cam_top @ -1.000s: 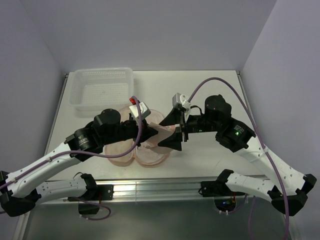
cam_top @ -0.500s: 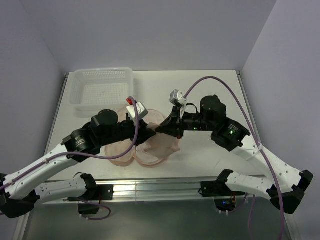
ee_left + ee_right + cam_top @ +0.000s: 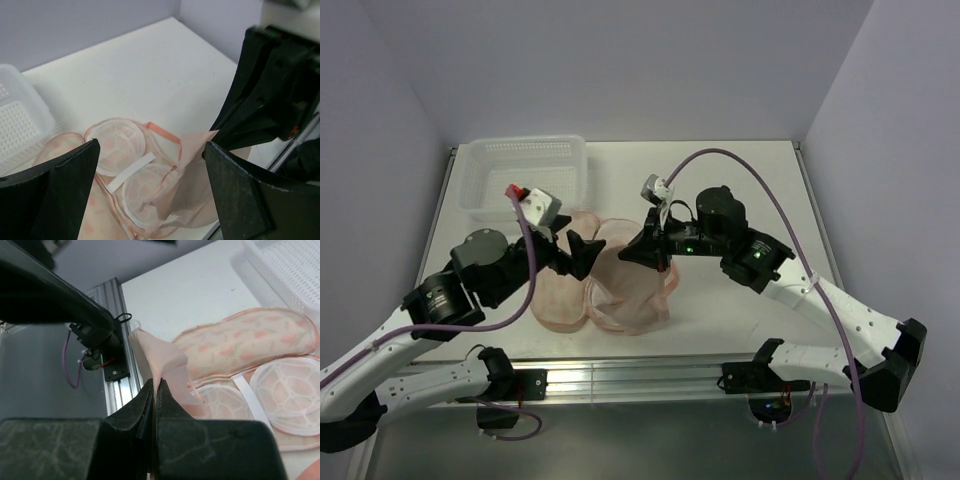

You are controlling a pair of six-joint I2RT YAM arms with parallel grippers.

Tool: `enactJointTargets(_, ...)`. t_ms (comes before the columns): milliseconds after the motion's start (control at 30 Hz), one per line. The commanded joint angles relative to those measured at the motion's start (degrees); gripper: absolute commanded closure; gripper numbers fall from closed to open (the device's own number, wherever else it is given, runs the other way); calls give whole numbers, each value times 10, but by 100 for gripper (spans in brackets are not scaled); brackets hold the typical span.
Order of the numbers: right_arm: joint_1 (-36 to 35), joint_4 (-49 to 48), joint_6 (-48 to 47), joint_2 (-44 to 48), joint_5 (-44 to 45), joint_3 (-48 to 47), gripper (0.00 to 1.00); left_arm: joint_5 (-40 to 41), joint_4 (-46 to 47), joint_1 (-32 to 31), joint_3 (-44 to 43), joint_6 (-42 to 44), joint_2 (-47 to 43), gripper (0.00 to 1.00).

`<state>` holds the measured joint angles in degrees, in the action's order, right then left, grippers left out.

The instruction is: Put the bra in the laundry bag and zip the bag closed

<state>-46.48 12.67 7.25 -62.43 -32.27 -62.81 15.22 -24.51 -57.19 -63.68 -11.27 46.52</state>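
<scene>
The laundry bag (image 3: 558, 302) lies open on the table, printed shell to the left and pale mesh lobes (image 3: 117, 145) facing up. The plain peach bra (image 3: 635, 290) drapes over the bag's right half. My right gripper (image 3: 628, 254) is shut on a raised fold of the bra (image 3: 161, 360), fingers (image 3: 145, 400) pinching it above the mesh lobes. My left gripper (image 3: 584, 252) is open and empty just left of the bra, hovering over the bag (image 3: 150, 150). The bra also shows in the left wrist view (image 3: 200, 170), hanging from the right gripper (image 3: 212, 140).
A white lattice basket (image 3: 525, 180) stands at the back left, also in the right wrist view (image 3: 290, 265). The table's metal front rail (image 3: 117, 375) runs close behind the bag. Side walls enclose the table left and right.
My left gripper has pulled back to the left, away from the bra, and stands open. My right gripper has moved left with the bra, bringing it over the open bag.
</scene>
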Motion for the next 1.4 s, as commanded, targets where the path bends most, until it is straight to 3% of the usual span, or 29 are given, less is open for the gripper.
enactJointTargets(0,-5,-30,1,-19,8,-36,100,50,35,2,-12,-7,-34,7)
enactJointTargets(300,-5,-47,-6,-78,16,-98,100,62,57,2,-5,-4,-57,7)
enactJointTargets(767,-4,-217,60,-145,-53,28,100,47,82,17,38,-11,-42,7)
enactJointTargets(1200,50,-257,102,-197,-13,54,100,25,89,40,51,-14,-36,8)
enactJointTargets(1367,44,-232,95,-172,-36,32,100,23,90,46,51,-17,-35,9)
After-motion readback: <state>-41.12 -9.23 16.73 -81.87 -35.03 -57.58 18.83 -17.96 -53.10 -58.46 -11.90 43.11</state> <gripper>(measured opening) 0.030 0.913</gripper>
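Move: The right hand already pinches the bra, which hangs down; the middle of the open laundry bag's right half lies about 9 cm ahead of this hand, level sideways and some 28 cm below. The bag's left half lies about 15 cm to that hand's left and 9 cm ahead; the basket, 29 cm left and 35 ahead. From the left hand, the right half's middle is about 6 cm ahead, 6 right and 32 below. Right hand, keeping its pinch, lowers the bra 8 cm and forward 8, slightly left; open left rises 4, sinks back. ##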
